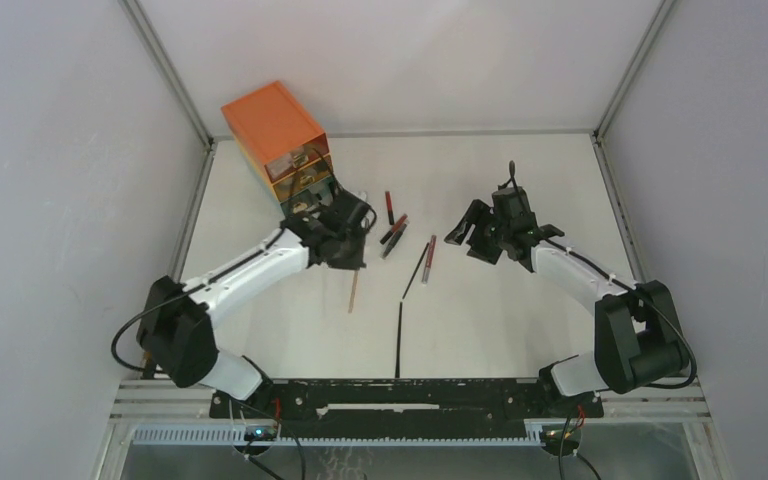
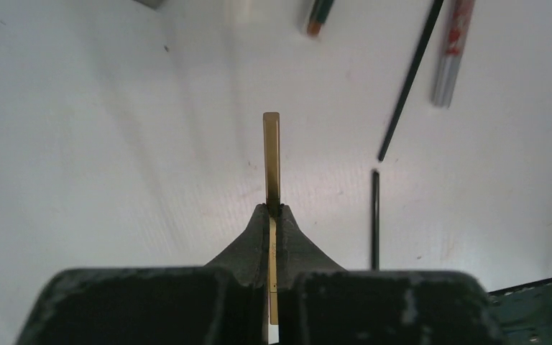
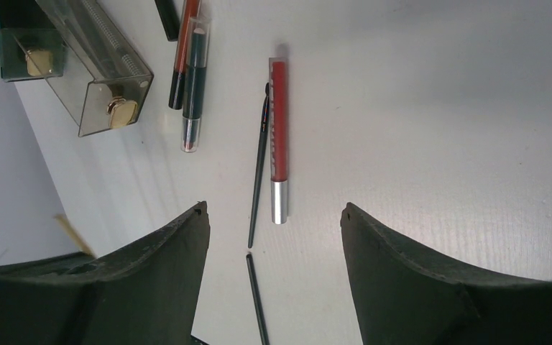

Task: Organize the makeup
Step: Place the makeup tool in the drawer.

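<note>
My left gripper is shut on a thin wooden pencil, which sticks out past the fingertips over the white table. In the top view that pencil slants down from the left gripper to the table. My right gripper is open above the table with nothing between its fingers; the top view shows it right of the loose makeup. Below it lie a red pencil with a silver cap, a thin black brush and a black stick.
The orange three-drawer box stands at the back left, with a clear drawer pulled out. More pencils lie just right of it. The black stick points toward the front rail.
</note>
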You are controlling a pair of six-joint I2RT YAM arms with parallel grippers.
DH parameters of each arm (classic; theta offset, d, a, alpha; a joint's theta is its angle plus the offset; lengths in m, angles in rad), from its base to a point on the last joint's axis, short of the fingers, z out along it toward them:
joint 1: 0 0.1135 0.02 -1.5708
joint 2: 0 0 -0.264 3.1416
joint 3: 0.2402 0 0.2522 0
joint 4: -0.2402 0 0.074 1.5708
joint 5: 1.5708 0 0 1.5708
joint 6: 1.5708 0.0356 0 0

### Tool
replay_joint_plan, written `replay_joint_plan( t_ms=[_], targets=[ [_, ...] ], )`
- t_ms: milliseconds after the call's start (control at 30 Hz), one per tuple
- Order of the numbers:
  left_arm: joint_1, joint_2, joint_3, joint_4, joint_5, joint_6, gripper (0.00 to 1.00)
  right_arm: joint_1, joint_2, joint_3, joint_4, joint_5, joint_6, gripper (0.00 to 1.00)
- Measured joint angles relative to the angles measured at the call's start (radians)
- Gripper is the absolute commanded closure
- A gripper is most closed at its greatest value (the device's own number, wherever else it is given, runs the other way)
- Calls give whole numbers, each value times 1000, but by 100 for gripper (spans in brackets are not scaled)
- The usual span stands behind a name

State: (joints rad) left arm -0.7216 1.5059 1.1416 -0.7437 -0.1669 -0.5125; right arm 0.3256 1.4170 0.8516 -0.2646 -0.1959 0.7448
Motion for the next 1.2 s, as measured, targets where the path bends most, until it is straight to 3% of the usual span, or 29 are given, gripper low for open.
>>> replay_joint_plan(
  t_ms=[167,533,867,1200],
  targets=[
    [123,-60,50,24,55,0,100,-2,0,0,2,0,0,26],
    [330,-27,79,88,132,-44,100,-2,-22,0,-18,12,-6,26],
    [429,60,88,186,192,-165,100,18,-43,0,-31,37,-6,26],
    [448,212,192,246,242,-270,100,29,-77,-3,-46,64,-6,27]
  ],
)
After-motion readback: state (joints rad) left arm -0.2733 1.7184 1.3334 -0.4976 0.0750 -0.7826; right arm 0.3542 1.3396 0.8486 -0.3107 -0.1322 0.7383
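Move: The makeup tool, a wooden stick, is already pinched in the left hand. The open bottom drawer's middle lies about 13 cm ahead of that hand, 2 cm to its left and 8 cm below. On the table, the pair of lip pens lies about 9 cm ahead and 7 cm right of the left hand, the red lipstick about 14 cm ahead and 6 cm right. From the idle right hand, the drawer is some 7 cm ahead, 22 cm left. Forward some 16 cm towards the open drawer, the left hand carries the pinched wooden stick. It first rises about 4 cm and drifts left some 7 cm, then sinks about 2 cm and eases slightly right. On the way the wrist turns about 30 degrees counter-clockwise and rolls so its left side dips; the fingers stay shut on the stick. ##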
